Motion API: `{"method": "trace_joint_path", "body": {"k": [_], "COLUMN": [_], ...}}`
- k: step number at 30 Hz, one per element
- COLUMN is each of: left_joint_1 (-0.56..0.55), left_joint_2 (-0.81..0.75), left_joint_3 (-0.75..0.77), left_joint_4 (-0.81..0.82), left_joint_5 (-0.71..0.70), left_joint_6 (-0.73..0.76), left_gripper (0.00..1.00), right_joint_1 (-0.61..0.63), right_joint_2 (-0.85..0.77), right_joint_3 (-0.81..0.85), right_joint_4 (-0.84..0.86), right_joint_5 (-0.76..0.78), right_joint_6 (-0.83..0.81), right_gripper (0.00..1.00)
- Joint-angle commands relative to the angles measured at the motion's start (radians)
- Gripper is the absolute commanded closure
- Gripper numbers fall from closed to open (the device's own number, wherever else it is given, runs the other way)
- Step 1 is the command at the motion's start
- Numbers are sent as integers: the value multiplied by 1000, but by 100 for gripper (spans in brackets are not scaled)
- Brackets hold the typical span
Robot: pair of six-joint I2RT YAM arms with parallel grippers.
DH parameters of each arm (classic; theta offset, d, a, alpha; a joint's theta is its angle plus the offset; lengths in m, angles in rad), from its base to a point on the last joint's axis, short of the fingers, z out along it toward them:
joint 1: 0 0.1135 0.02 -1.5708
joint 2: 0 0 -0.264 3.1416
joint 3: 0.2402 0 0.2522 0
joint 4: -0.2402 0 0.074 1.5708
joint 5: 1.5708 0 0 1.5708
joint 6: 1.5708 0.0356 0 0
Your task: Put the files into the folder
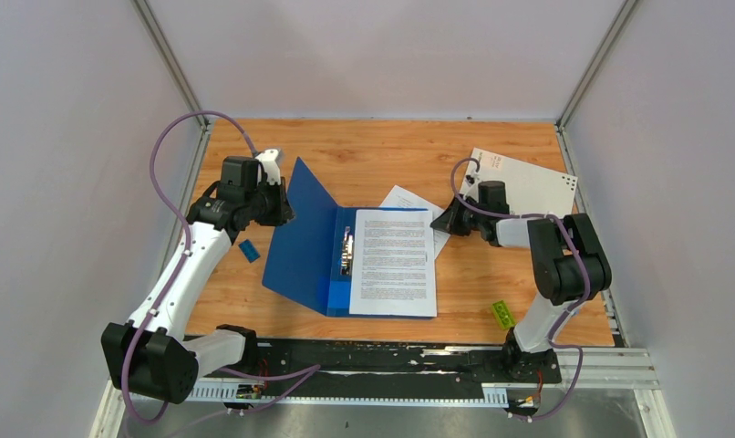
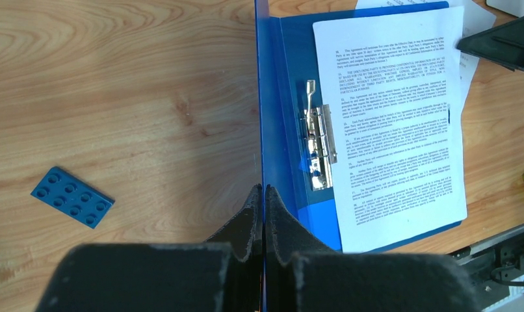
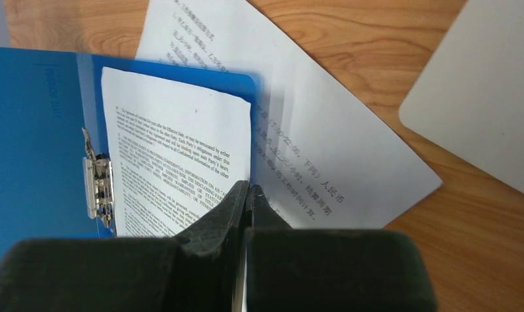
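Observation:
The blue folder (image 1: pixel 302 242) lies open on the table, its front cover raised upright. My left gripper (image 1: pixel 282 208) is shut on that cover's top edge, which runs edge-on between the fingers in the left wrist view (image 2: pixel 264 188). One printed sheet (image 1: pixel 393 263) lies on the folder's back half, right of the metal clip (image 2: pixel 318 146). My right gripper (image 1: pixel 439 222) is shut on this sheet's right edge (image 3: pixel 248 185). A second sheet (image 3: pixel 331 136), with Chinese print, lies slanted on the table, partly under the folder's far right corner (image 1: pixel 408 201).
A stiff pale grey cover (image 1: pixel 523 185) lies at the back right, behind my right arm. A blue studded plate (image 1: pixel 249 250) lies left of the folder. A green brick (image 1: pixel 502 314) sits near the front right. Enclosure walls stand on three sides.

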Motion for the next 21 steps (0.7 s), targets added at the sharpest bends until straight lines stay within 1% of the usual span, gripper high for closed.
{"method": "trace_joint_path", "body": {"k": [1,4,7,8,17,19,20,21], "left_joint_1": [-10,-10,-8,-10,-10,-10,-10,-10], "left_joint_2": [-12,-8,-5,-5,-10,-13,-15,-17], "left_joint_3": [-2,-2,-2,-3,-12,-12,-11,-12], "left_joint_4": [4,8,13,12,16,17,16,16], "left_joint_5": [4,5,10,10,14,16,16,16], "left_joint_6": [0,-2,-5,-6,-10,-9,-9,-9], "left_gripper": [100,100,100,100,100,100,100,100], "right_joint_1": [2,34,97,106,110,110,110,110], "right_joint_2": [-39,-85,-151,-155,-91,-88,-87,-84], "right_joint_3": [-16,-14,-17,-10,15,25,34,37], "right_joint_4": [144,155,120,108,166,144,122,112], "right_joint_5": [-109,-120,-27,-18,-82,-101,-99,-96], "right_joint_6": [-50,-116,-213,-223,-165,-163,-166,-170], "right_gripper": [100,100,100,100,100,100,95,87]}}
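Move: The right hand already pinches the sheet's right edge near its far corner; the folder's metal clip lies about 22 cm left and 8 cm back, level in height. The sheet's middle is roughly 10 cm left and 11 cm back, and the pale board some 22 cm right and 10 cm farther out. From the left hand, holding the cover raised, the clip is about 15 cm right, level fore and aft, 17 cm down. Keeping the sheet's edge pinched, the right hand lifts it and swings left over the folder, about 5 cm each. ##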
